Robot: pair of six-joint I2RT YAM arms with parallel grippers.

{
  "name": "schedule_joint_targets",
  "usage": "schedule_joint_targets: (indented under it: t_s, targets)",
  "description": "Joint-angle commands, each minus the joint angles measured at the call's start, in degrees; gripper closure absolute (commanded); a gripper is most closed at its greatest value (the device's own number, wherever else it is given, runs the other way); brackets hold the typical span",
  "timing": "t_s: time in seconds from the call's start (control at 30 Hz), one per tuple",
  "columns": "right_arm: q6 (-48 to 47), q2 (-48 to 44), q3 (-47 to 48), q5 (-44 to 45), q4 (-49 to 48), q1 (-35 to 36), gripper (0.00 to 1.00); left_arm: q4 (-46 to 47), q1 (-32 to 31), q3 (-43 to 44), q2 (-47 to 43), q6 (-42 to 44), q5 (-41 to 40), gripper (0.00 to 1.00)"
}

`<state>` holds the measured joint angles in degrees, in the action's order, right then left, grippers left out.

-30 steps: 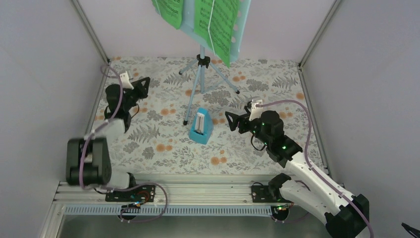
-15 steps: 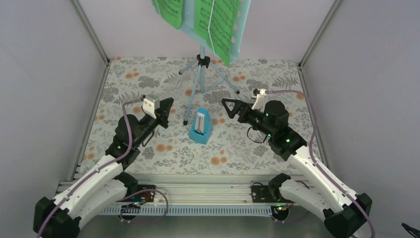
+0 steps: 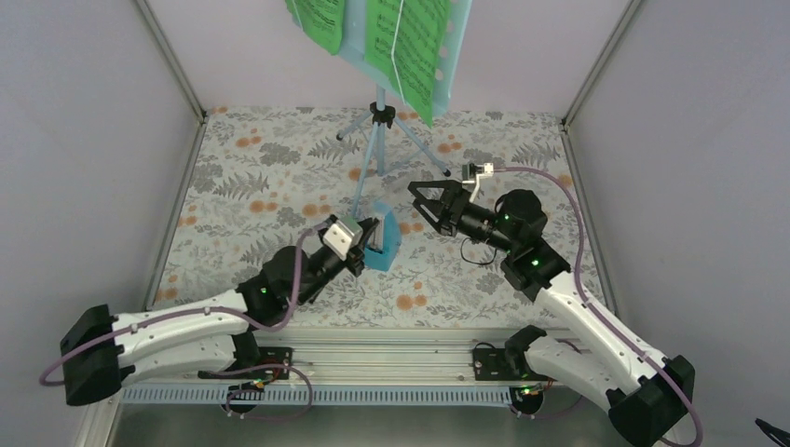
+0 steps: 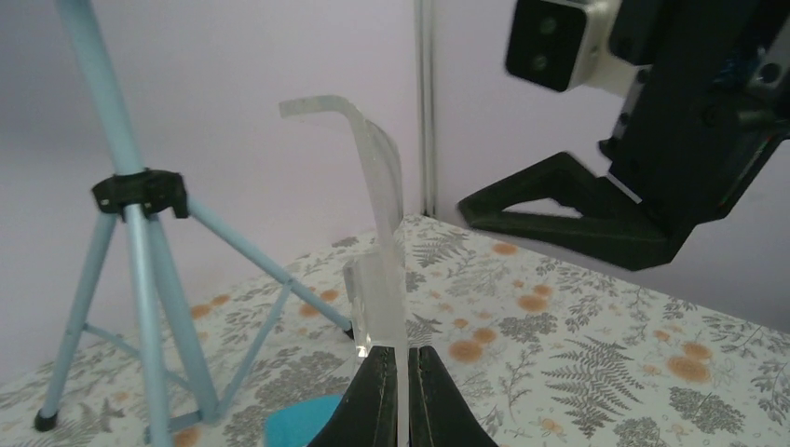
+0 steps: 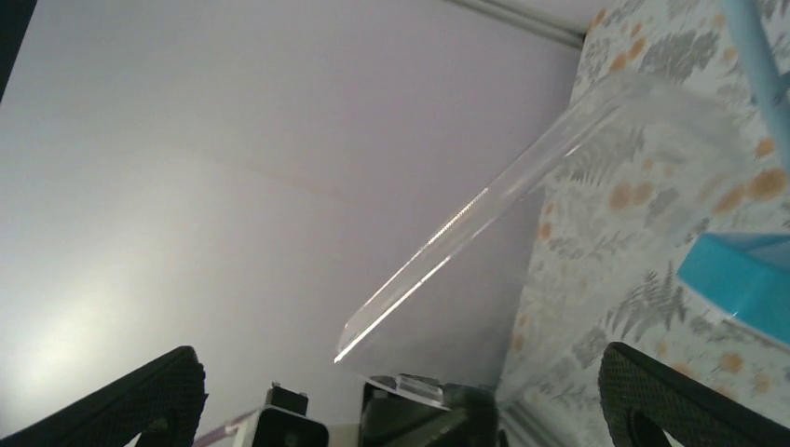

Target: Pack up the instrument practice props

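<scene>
The pale blue music stand (image 3: 376, 154) stands at the back, with green sheet-music pages (image 3: 407, 47) on its desk. In front of it sits the small blue metronome (image 3: 388, 238). My left gripper (image 3: 369, 237) is in the air above the metronome. In the left wrist view it (image 4: 401, 372) is shut on a clear plastic strip (image 4: 377, 233) that rises from between its fingers, with a corner of the metronome (image 4: 298, 424) just below. My right gripper (image 3: 422, 206) hangs open just right of the metronome, with nothing between its fingers (image 5: 172, 396).
The stand's tripod legs (image 4: 140, 200) spread over the floral tabletop (image 3: 261, 177) just behind the metronome. Pale walls with metal corner posts (image 3: 172, 65) close in the left, back and right. The two grippers are close together, the right gripper's finger (image 4: 568, 214) large in the left wrist view.
My left arm has swung from the left across to above the metronome, staying shut. My right gripper has moved a little up and left toward the stand, still open.
</scene>
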<state>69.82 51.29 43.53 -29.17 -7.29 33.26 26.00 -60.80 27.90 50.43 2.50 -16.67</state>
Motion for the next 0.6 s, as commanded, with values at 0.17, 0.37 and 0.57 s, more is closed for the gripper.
schedule_joint_targets:
  t_s: [0.17,0.37,0.57]
  targets:
    - [10.21,0.77,-3.04,-3.00,-3.27,-0.36,0.01,18.54,-6.62,1.13,11.10,5.98,-7.69,0.98]
    - [12.06,-0.80,-6.10,-0.80,-2.59,-0.37,0.01,20.71,-7.02,-0.39,10.03,6.86,-8.12,0.98]
    - [15.17,-0.10,-8.86,-0.66,-5.44,-0.47,0.00,20.40,-6.97,-1.12,9.18,4.88,-5.89,0.98]
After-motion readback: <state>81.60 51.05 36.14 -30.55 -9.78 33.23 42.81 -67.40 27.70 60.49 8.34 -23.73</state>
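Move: The clear cover stands up from the left fingers, its middle about 4 cm ahead, 4 cm right and 2 cm above that hand. From the open right jaws, the same cover lies about 2 cm ahead, 4 cm left and some 4 cm lower. The blue metronome stands roughly 7 cm ahead of the left hand, 1 cm to its right, some 18 cm below; the music stand's pole is about 28 cm ahead of the left hand, straight in front. Keep the left gripper shut on the clear cover and carry it about 3.5 cm right towards the right jaws, dipping slightly, then lift it a couple of centimetres while easing a touch back left. Meanwhile sink the wide-open right gripper some 5 cm to the cover's height, rolling it about 15 degrees and dipping its fingertips slightly, jaws kept open one above the other. ##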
